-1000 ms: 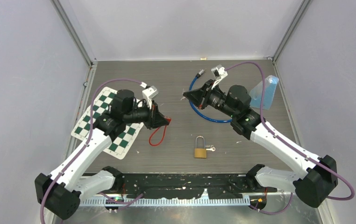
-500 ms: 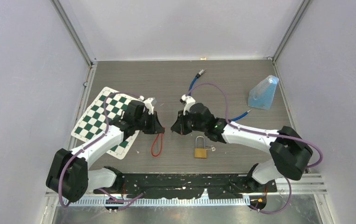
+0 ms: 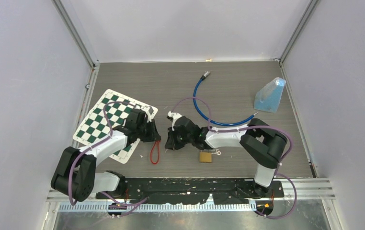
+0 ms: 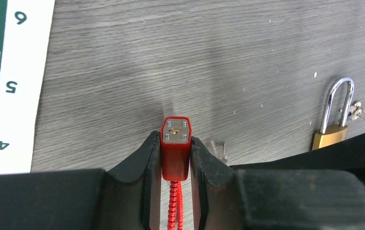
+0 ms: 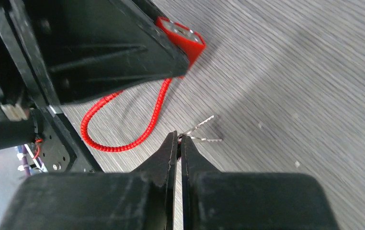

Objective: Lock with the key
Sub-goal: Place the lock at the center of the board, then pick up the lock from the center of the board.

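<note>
My left gripper (image 3: 157, 135) is shut on the body of a red cable lock (image 4: 176, 146). Its keyhole face (image 4: 176, 130) points up toward the wrist, and its red cable loop (image 3: 154, 154) lies on the table. My right gripper (image 3: 168, 143) is shut on a small bunch of silver keys (image 5: 200, 131), whose blades stick out past the tips. In the right wrist view the keys hang a short way from the red lock body (image 5: 186, 37), not touching it. A brass padlock (image 3: 205, 155) with an open-looking shackle lies just right of my right gripper.
A green-and-white chessboard mat (image 3: 105, 120) lies under my left arm. A blue cable (image 3: 200, 100) curves across the back middle. A translucent blue pouch (image 3: 270, 95) stands at the back right. A small key (image 3: 216, 153) lies beside the brass padlock.
Both arms have come down and in toward the near middle of the table. My right gripper swung from the back to just beside the left gripper. The red lock moved nearer.
</note>
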{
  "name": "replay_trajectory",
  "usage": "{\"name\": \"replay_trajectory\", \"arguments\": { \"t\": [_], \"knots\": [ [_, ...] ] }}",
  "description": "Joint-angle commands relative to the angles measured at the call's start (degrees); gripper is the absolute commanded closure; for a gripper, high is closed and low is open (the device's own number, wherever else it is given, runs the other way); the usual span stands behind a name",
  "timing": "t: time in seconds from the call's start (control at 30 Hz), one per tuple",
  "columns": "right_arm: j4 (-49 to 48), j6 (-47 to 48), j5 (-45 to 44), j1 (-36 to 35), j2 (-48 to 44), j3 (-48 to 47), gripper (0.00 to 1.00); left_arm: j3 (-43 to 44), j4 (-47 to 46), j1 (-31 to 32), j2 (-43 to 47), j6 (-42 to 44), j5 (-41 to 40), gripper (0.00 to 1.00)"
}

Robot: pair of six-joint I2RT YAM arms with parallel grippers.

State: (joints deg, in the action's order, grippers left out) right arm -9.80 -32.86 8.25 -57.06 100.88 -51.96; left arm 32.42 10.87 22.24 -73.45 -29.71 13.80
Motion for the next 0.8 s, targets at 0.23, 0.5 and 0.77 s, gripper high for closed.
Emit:
{"name": "replay_trajectory", "arguments": {
  "t": [0.23,0.5,0.77],
  "knots": [
    [-0.89,1.22,0.89,0.01,3.84,-6.9,0.8,4.73,1.88,-0.53,8.07,2.16,-10.75,0.51],
    [2.02,2.2,2.01,2.01,-1.75,-8.32,0.46,8.25,5.85,-0.61,18.63,3.46,-15.95,0.46],
    [15.41,9.04,-15.26,12.19,-6.46,-9.29,0.32,11.25,9.62,-0.79,32.17,6.27,-15.83,0.02]
  ]
}}
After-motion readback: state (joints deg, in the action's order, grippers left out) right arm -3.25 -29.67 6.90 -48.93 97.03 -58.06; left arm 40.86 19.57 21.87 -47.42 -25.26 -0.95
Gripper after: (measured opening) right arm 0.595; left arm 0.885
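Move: In the left hand is the red lock, its resting spot on the tabletop about 1 cm to the left and some 2 cm below; the chessboard's middle lies roughly 17 cm left and 5 cm farther out, and the padlock 18 cm right and 5 cm nearer. The right hand holds the keys; their spot is about 2 cm left, 1 cm back and 2 cm down. From it the red lock is 4 cm left and 3 cm ahead, the padlock some 15 cm right and 2 cm back. Letting go of the red lock, the left hand shifts slightly left, opens wide and climbs about 15 cm, drifting left and forward while its fingers tilt up some 30 degrees. The right hand first slides the closed fingers 2 cm left, low over the table, then opens to free the keys and draws away forward about 7 cm, rising and turning back to the right. ##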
